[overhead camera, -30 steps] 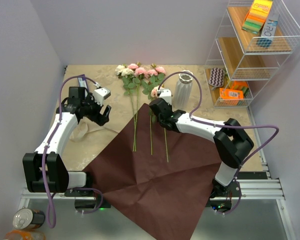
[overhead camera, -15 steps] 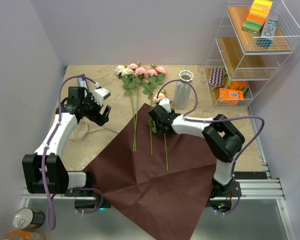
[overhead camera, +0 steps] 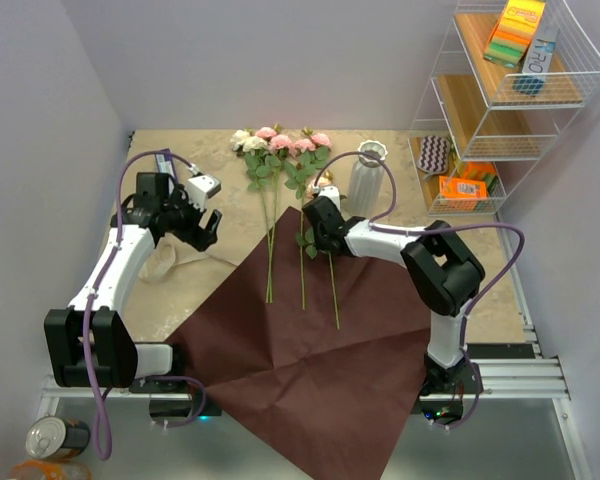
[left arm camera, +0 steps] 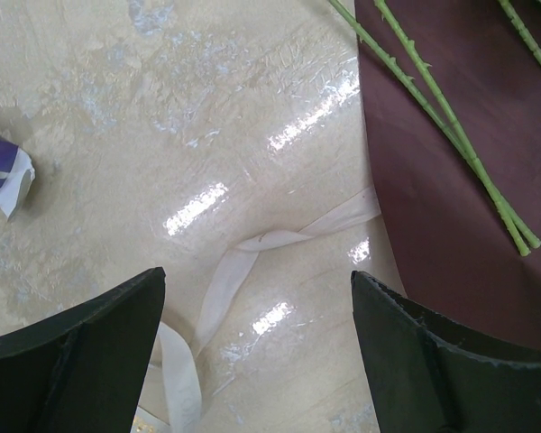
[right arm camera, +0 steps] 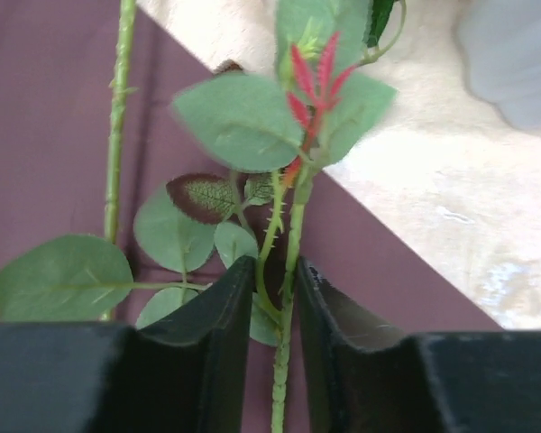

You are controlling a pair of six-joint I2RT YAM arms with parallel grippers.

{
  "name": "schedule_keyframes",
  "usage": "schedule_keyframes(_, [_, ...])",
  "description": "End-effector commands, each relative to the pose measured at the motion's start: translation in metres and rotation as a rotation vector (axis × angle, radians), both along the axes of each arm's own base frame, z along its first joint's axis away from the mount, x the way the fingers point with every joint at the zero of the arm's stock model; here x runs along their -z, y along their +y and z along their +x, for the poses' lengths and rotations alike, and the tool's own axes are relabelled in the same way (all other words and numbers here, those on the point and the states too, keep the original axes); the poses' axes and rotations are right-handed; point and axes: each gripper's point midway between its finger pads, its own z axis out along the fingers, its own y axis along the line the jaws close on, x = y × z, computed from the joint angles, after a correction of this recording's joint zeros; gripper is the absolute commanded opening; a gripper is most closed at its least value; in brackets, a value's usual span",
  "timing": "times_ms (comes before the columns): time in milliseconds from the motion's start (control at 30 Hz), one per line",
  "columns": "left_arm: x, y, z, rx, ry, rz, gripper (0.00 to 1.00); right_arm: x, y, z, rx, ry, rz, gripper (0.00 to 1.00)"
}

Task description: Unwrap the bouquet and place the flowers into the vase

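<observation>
The flowers (overhead camera: 280, 145) lie in a row, blooms on the beige table, stems (overhead camera: 270, 250) running onto the opened dark red paper (overhead camera: 300, 370). The white ribbed vase (overhead camera: 368, 178) stands upright just right of them and shows as a grey blur (right arm camera: 514, 63) in the right wrist view. My right gripper (overhead camera: 318, 238) (right arm camera: 277, 298) is low over the paper's top corner, its jaws closed narrowly on the rightmost rose's thorny stem (right arm camera: 293, 234) below its leaves. My left gripper (overhead camera: 208, 228) (left arm camera: 257, 352) hovers wide open over the loose beige ribbon (left arm camera: 252, 262), holding nothing.
A wire shelf rack (overhead camera: 500, 100) with boxes stands to the right of the vase. Walls close in the left and back. A tin can (overhead camera: 50, 435) sits off the table's near left corner. A small purple-and-white scrap (left arm camera: 4, 171) lies left of the ribbon.
The right gripper came almost straight down to the rightmost rose, opened, then closed in around its stem. The left arm has stayed still.
</observation>
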Motion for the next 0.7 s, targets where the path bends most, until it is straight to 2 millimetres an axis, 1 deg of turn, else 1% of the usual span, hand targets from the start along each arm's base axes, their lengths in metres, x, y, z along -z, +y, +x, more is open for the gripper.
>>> schedule_keyframes(0, [-0.029, -0.001, 0.011, 0.012, -0.091, 0.000, 0.88, -0.003, 0.021, 0.005, -0.051, -0.001, 0.079, 0.26])
schedule_keyframes(33, [-0.030, 0.000, 0.011, 0.010, -0.092, 0.000, 0.88, -0.003, 0.021, 0.004, -0.047, -0.001, 0.080, 0.19])
schedule_keyframes(100, [-0.031, 0.000, 0.010, 0.014, -0.092, 0.002, 0.88, -0.005, 0.020, 0.004, -0.046, -0.010, 0.099, 0.15])
schedule_keyframes(133, [-0.032, 0.000, 0.010, 0.015, -0.096, 0.003, 0.88, -0.014, 0.021, 0.005, -0.050, -0.028, 0.116, 0.11])
schedule_keyframes(200, [-0.034, -0.001, 0.010, 0.015, -0.101, -0.002, 0.88, -0.026, 0.023, 0.007, -0.053, -0.046, 0.128, 0.06])
schedule_keyframes(233, [-0.034, -0.001, 0.011, 0.014, -0.103, -0.002, 0.88, -0.039, 0.026, 0.010, -0.061, -0.070, 0.145, 0.04])
schedule_keyframes(267, [-0.035, -0.001, 0.010, 0.014, -0.101, -0.005, 0.88, -0.054, 0.029, 0.013, -0.073, -0.096, 0.163, 0.00])
schedule_keyframes(333, [-0.036, -0.002, 0.010, 0.015, -0.102, -0.006, 0.88, -0.082, 0.033, 0.018, -0.087, -0.149, 0.197, 0.00])
schedule_keyframes(367, [-0.037, -0.002, 0.011, 0.014, -0.104, -0.009, 0.88, -0.115, 0.035, 0.022, -0.104, -0.215, 0.227, 0.00])
schedule_keyframes(433, [-0.039, -0.002, 0.011, 0.014, -0.104, -0.011, 0.88, -0.150, 0.037, 0.025, -0.121, -0.278, 0.256, 0.00])
schedule_keyframes(467, [-0.039, -0.003, 0.011, 0.016, -0.102, -0.015, 0.88, -0.184, 0.038, 0.028, -0.139, -0.341, 0.279, 0.00])
schedule_keyframes(533, [-0.042, -0.005, 0.012, 0.018, -0.103, -0.029, 0.88, -0.220, 0.038, 0.029, -0.156, -0.408, 0.301, 0.00])
schedule_keyframes(567, [-0.042, -0.006, 0.012, 0.019, -0.102, -0.032, 0.88, -0.246, 0.038, 0.031, -0.168, -0.462, 0.311, 0.00])
schedule_keyframes(600, [-0.044, -0.007, 0.012, 0.021, -0.105, -0.035, 0.88, -0.277, 0.032, 0.029, -0.162, -0.529, 0.334, 0.00])
schedule_keyframes(667, [-0.044, -0.008, 0.012, 0.024, -0.103, -0.040, 0.88, -0.317, 0.027, 0.027, -0.174, -0.631, 0.350, 0.00])
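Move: The peach rose's stem already runs between my right fingers, right at the hand point and loosely straddled, while its bloom lies about 14 cm ahead. A second stem lies level with my hand, some 5 cm left. The vase stands about 7 cm ahead and 8 cm right, its middle some 10 cm above me. From my left hand, the gripped part of that stem is about 24 cm right, 6 cm ahead and 11 cm down. I shut my right fingers on the peach rose's stem just below its leaves, staying low over the dark wrapping and easing a centimetre or so left. Then I lift it ever faster, almost straight up by some 20 cm, tilting the fingertips up toward forward by about 20 degrees with some roll. My open left hand merely rises about 2 cm. ##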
